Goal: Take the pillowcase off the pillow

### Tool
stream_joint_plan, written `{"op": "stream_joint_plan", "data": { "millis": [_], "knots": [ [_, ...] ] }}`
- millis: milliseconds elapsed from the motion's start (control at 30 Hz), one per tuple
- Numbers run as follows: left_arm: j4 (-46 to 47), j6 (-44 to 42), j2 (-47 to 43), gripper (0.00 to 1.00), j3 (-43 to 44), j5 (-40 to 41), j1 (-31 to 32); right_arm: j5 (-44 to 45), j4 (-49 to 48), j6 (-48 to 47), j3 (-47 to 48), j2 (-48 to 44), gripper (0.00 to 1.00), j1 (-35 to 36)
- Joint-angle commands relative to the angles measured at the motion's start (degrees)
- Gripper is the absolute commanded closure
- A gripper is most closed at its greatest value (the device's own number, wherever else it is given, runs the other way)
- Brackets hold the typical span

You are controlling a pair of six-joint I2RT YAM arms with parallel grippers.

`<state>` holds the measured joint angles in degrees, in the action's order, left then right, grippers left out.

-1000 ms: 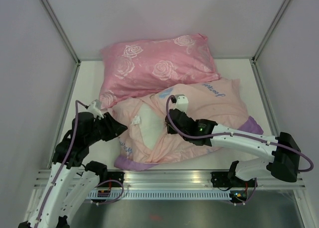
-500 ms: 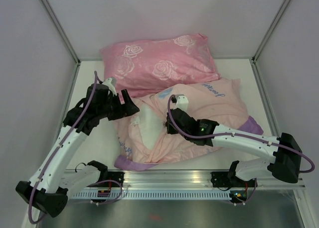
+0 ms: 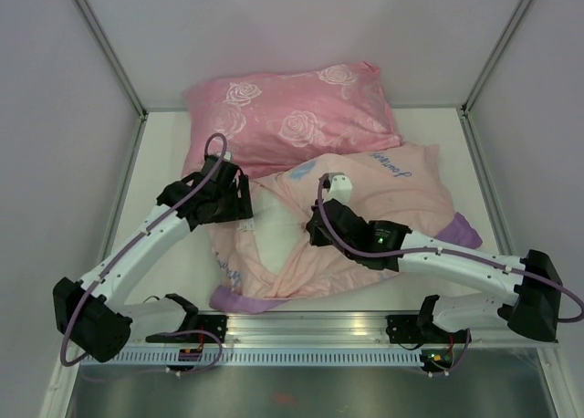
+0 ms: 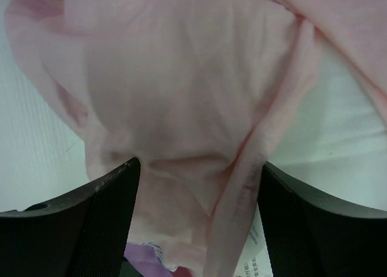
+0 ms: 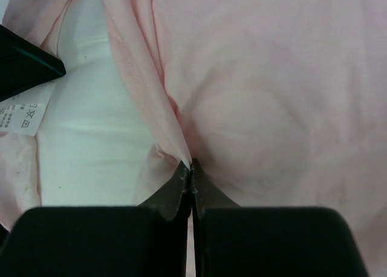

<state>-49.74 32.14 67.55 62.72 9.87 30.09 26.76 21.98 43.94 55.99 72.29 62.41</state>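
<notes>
The pillowcase (image 3: 374, 194) lies mid-table, turned pale pink side out, with purple edges at its near corners. In its left opening the white pillow (image 3: 274, 228) shows. My left gripper (image 3: 240, 202) is open over the pillowcase's left edge. In the left wrist view, pink pillowcase fabric (image 4: 181, 95) with a seam runs between the spread fingers (image 4: 112, 195) of that gripper (image 4: 199, 174), and the pillow (image 4: 338, 132) shows at the right. My right gripper (image 3: 315, 231) is shut on a thin fold of the pillowcase (image 5: 272, 95) at its tips (image 5: 191, 167), with the pillow (image 5: 91, 114) to their left.
A pink rose-patterned pillow (image 3: 292, 117) lies at the back, touching the pillowcase's far edge. White enclosure walls stand on both sides and behind. A metal rail (image 3: 310, 327) runs along the near edge. A white care label (image 5: 23, 115) hangs by the pillow.
My left arm shifted a little and came lower over the pillowcase's left edge, and its jaws opened. My right gripper stayed shut on the fabric and barely shifted.
</notes>
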Motion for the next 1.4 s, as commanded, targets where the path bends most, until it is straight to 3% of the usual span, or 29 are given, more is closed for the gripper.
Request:
{"op": "stream_joint_plan", "data": {
  "millis": [0,167,433,533,600,667,767,900,1000,1033,1100,1133,1300,1367],
  "knots": [
    [-2.6,1.0,2.2,0.21,-1.9,9.6,0.1,3.2,4.6,1.1,-1.9,-3.2,1.0,0.1],
    [-2.6,1.6,5.6,0.23,-3.3,12.3,-0.3,7.6,7.4,2.3,-5.7,-7.9,1.0,0.0],
    [0.2,1.9,0.1,0.48,-9.3,10.4,-3.0,8.8,11.0,3.6,-11.2,-13.0,1.0,-2.6],
    [1.3,1.2,-1.1,0.61,-10.2,6.8,-4.3,8.9,12.4,3.3,-13.2,-15.3,1.0,-4.6],
    [2.0,2.0,-1.9,0.84,-10.4,4.0,-4.5,9.3,14.2,3.1,-13.5,-17.2,1.0,-6.0],
    [5.6,2.1,-3.6,0.98,-12.3,1.8,-4.5,9.9,15.5,2.6,-13.9,-19.3,1.0,-7.2],
    [9.5,1.1,-4.4,0.98,-14.5,-1.8,-4.5,9.1,16.6,0.5,-13.4,-21.7,1.0,-8.4],
    [17.1,0.6,-8.9,0.98,-19.0,-12.4,-4.5,6.3,17.0,-5.1,-10.8,-21.8,1.0,-8.5],
    [24.3,3.7,-14.1,0.98,-23.0,-18.6,-4.5,3.0,18.3,-9.7,-6.7,-20.0,0.69,-8.5],
    [26.8,4.3,-15.1,0.98,-24.0,-20.0,-4.5,1.8,18.5,-10.8,-3.9,-19.2,0.42,-8.5],
    [31.1,5.8,-17.6,0.98,-25.9,-22.3,-4.5,-2.7,18.7,-12.9,-0.7,-18.5,0.21,-8.5],
    [32.5,5.8,-18.4,0.98,-26.3,-23.1,-4.5,-4.5,18.7,-14.4,2.6,-18.0,0.03,-8.4],
    [39.4,7.0,-24.6,0.98,-29.0,-26.9,-4.5,-19.7,14.9,-16.6,14.8,-13.8,0.02,-8.4],
    [42.1,7.4,-26.0,0.98,-29.6,-28.3,-4.5,-20.9,15.2,-17.4,19.4,-8.2,0.02,-7.0]
  ]
}}
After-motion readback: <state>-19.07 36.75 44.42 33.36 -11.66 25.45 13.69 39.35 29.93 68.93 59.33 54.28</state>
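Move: The open left hand hovers over the left edge of the pink pillowcase's opening, which lies about 5 cm below it and 1 cm to its left; the white care tag is 2 cm back and 3 cm right, and the bared white pillow's middle some 6 cm back and 10 cm right. The shut right hand already pinches the opening's right edge, to be taken about 12 cm right; the white pillow's middle lies roughly 10 cm to its left, 2 cm back and 3 cm below. The right hand, still pinching the opening's right edge, draws it about 12 cm to the right and slightly down, away from the white pillow, then opens wide, lets go and lifts clear some 11 cm, swinging part of the way back left. Meanwhile the left hand sinks about 4 cm onto the left edge, easing left as the fingers shut and pinch the fold, then pulls it some 7 cm right and a little back while rising, rolling about 30 degrees so that its left side drops. ##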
